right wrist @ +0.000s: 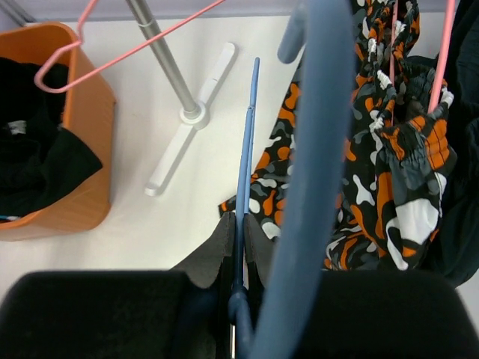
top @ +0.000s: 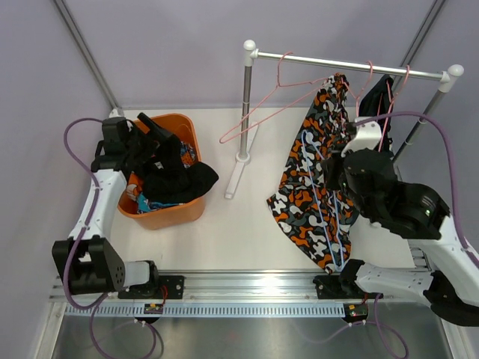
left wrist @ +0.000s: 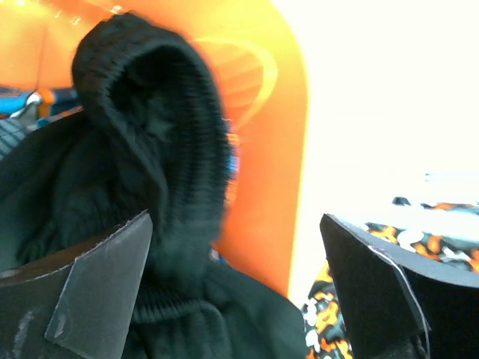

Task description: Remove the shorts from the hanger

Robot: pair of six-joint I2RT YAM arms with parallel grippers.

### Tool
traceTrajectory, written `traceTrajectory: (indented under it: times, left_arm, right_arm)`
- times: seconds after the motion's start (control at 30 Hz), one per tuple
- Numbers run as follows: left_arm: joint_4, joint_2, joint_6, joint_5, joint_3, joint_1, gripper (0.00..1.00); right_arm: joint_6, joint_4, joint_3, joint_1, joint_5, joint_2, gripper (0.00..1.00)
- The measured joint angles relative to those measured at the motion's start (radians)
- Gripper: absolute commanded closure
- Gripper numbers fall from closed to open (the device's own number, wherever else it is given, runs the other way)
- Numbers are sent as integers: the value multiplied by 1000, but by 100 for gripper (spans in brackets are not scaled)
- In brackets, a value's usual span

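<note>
The black shorts (top: pixel 179 183) lie slumped over the orange basket (top: pixel 183 213), on top of teal patterned shorts (top: pixel 150 203). My left gripper (top: pixel 161 142) hovers open just above them; in the left wrist view the black shorts (left wrist: pixel 150 149) bulge up between the wide-apart jaws of that gripper (left wrist: pixel 236 224). My right gripper (right wrist: pixel 241 224) is shut on the wire of a blue hanger (right wrist: pixel 247 134). The orange, black and white camouflage shorts (top: pixel 310 202) hang from a pink hanger, their hem near the table. Dark navy shorts (top: pixel 383 93) hang at the rail's right end.
An empty pink hanger (top: pixel 262 112) hangs tilted from the rail (top: pixel 352 66). The rack's post (top: pixel 245 105) and flat foot (top: pixel 238 172) stand between the basket and the camouflage shorts. Grey walls close in the table on three sides.
</note>
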Motion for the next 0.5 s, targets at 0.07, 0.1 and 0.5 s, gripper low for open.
traceTrajectory:
  times: [0.07, 0.1, 0.5]
  left_arm:
    - [-31, -45, 20, 16, 41, 0, 1]
    - [-41, -72, 36, 26, 67, 0, 1]
    - [-116, -460, 229, 67, 47, -119, 1]
  right_arm:
    - [-14, 2, 14, -24, 3, 41, 100]
    - [-24, 3, 31, -42, 4, 70, 100]
    - [-127, 79, 266, -391, -95, 343, 100]
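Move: The right hand already grips the blue hanger by its neck; the rod it goes towards is about 21 cm straight ahead and 9 cm higher. The empty pink hanger is some 17 cm ahead, 13 cm left of that hand, the camouflage shorts roughly 11 cm ahead, 4 cm right and 20 cm below. From the left hand that stretch of rod is about 45 cm right, 2 cm ahead, 25 cm up; the black shorts it has left in the orange basket lie about 8 cm back, 5 cm right and 10 cm below. Keeping its pinch on the empty blue hanger, the right hand carries it about 11 cm forward towards the rod, in front of the camouflage shorts, drifting a little to the right late on and turning some 15 degrees clockwise. Meanwhile the left hand, empty and already wide open, climbs about 15 cm away from the black shorts in the basket and draws back some 11 cm, swinging a bit right while its fingers tip upward by about 25 degrees. ##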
